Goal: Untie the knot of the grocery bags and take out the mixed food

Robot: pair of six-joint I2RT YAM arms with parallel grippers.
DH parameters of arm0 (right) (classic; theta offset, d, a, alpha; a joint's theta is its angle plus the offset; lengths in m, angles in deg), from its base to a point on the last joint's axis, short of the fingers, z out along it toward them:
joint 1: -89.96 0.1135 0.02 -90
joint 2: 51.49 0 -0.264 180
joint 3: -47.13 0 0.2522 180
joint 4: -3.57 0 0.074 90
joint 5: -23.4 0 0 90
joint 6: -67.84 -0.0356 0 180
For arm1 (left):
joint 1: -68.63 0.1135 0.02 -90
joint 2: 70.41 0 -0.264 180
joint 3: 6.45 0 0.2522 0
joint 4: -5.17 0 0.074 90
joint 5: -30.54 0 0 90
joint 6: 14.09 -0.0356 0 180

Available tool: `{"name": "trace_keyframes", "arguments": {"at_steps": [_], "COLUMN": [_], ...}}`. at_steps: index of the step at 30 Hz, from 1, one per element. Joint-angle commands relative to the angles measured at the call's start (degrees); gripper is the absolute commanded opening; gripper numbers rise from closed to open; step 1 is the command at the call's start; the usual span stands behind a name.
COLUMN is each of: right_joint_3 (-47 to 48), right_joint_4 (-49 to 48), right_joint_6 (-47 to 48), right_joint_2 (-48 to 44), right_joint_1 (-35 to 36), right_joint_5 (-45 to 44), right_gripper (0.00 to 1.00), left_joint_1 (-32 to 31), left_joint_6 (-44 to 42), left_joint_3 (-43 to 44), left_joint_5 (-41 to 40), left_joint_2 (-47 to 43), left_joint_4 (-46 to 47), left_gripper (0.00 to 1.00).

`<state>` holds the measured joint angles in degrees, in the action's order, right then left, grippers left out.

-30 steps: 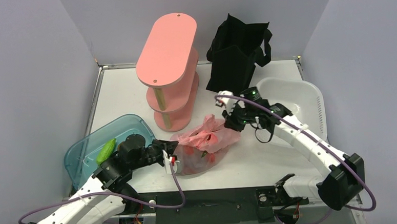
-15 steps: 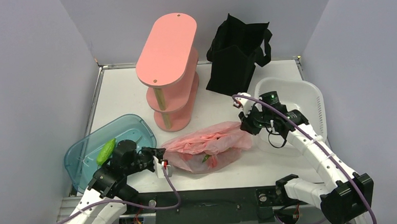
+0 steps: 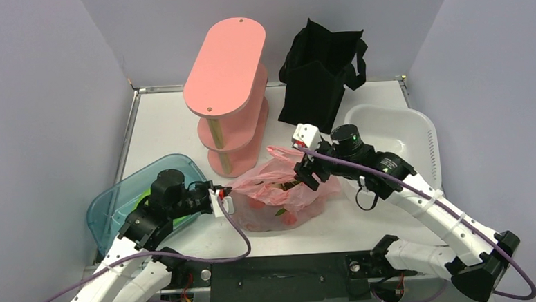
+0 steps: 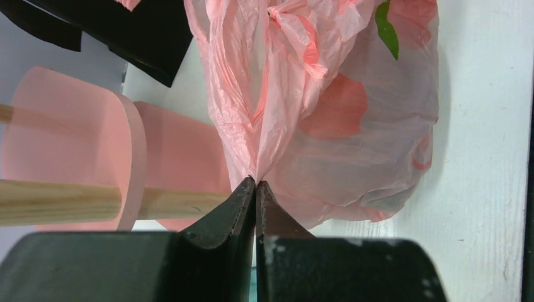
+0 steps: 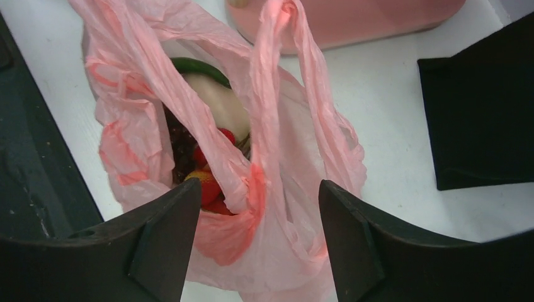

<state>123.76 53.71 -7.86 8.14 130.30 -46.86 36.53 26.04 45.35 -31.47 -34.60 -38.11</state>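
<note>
The thin pink bag (image 3: 276,195) lies on the table in front of the pink shelf, its mouth gaping upward. My left gripper (image 4: 255,184) is shut on a pinch of the bag's film at its left side (image 3: 224,195). Just above the bag's right half hangs my right gripper (image 5: 259,189), open and holding nothing (image 3: 304,171). Through the mouth I see a white oblong vegetable (image 5: 221,108), a dark green curved piece (image 5: 203,69), dark grapes (image 5: 181,148) and red and yellow fruits (image 5: 210,187). The black tote (image 3: 320,72) stands at the back.
A three-tier pink shelf (image 3: 227,91) stands at the back, just behind the bag. A blue tray (image 3: 112,204) sits at the left under my left arm. A white basin (image 3: 399,134) is at the right.
My right gripper let go of the bag's right end, opened and moved left over the bag. The stretched bag slackened and its mouth now gapes. My left gripper kept its hold.
</note>
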Motion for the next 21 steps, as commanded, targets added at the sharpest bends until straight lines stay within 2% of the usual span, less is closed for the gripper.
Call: {"name": "trace_keyframes", "arguments": {"at_steps": [1,4,7,8,9,10,12,14,15,17,19,20,21], "right_joint_3": [-2.32,-3.42,-3.43,-2.92,-2.62,-1.91,-1.06,-0.7,-0.71,-1.08,-1.3,-1.21,-1.06], "right_joint_4": [-1.88,-1.74,-1.56,-1.09,-0.76,0.1,1.29,1.63,1.56,0.74,-0.37,-1.1,-1.43], "right_joint_6": [1.9,3.87,4.07,3.93,3.87,3.75,3.22,2.59,2.29,1.51,0.11,-0.42,-1.47], "right_joint_2": [1.9,2.51,2.82,2.38,2.05,1.31,-0.12,-1.74,-2.17,-2.98,-3.03,-2.94,-2.81], "right_joint_1": [0.65,0.61,0.43,0.35,-0.19,-0.62,-2.37,-4.54,-4.82,-5.03,-4.94,-4.84,-4.88], "right_joint_5": [-5.02,-5.22,-5.08,-4.96,-4.88,-4.28,-2.55,-0.95,-0.6,0.3,1.35,1.68,1.89], "right_gripper": [0.64,0.59,0.23,0.18,0.05,0.01,0.0,0.0,0.0,0.0,0.0,0.0,0.0], "left_joint_1": [-0.32,-0.41,-0.71,-0.74,-0.83,-0.8,-0.78,-0.84,-0.85,-1.41,-3.97,-7.31,-9.18], "left_joint_6": [2.71,0.96,-2.45,-2.84,-3.12,-3.17,-3.17,-0.29,1.5,6.91,10.71,12.0,12.52], "left_joint_3": [2.92,3.91,5.35,5.67,6.28,6.53,7.27,7.71,7.86,8.89,11.56,13.93,15.15], "left_joint_5": [3.18,4.18,4.99,4.8,4.53,3.92,2.78,1.27,0.93,1.58,0.55,-0.84,-4.88], "left_joint_2": [0.45,0.4,0.43,0.41,0.4,0.4,0.19,-0.08,0.02,1.68,5.57,7.11,10.54], "left_joint_4": [3.02,0.6,-2.3,-3.64,-4.24,-5.42,-6.6,-4.48,-0.78,4.51,7.63,8.2,9.31], "left_gripper": [0.0,0.05,0.06,0.05,0.03,0.02,0.0,0.09,0.23,0.38,0.42,0.43,0.44]}}
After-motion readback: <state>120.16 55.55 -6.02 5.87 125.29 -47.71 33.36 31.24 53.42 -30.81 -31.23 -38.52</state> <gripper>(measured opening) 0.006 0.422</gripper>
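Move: The bag handle I want with my right hand is nearly under its open fingers: about 5 cm down, 1 cm ahead and 1 cm right. The red fruit in the bag's mouth is roughly 5 cm left, level fore-and-aft and 13 cm lower; the pink shelf is some 18 cm left and 17 ahead, its middle 8 cm lower. From my left hand, pinching the opposite handle, that right-hand handle lies about 19 cm right, 2 ahead, at equal height. I drop my open right hand about 5 cm onto the bag's right handle, shut the fingers on the pink plastic, then draw it some 2 cm right and up a little. My left hand keeps its pinch at first, easing up and slightly back, then opens about halfway, letting go of its handle as it lifts faster and edges right. ##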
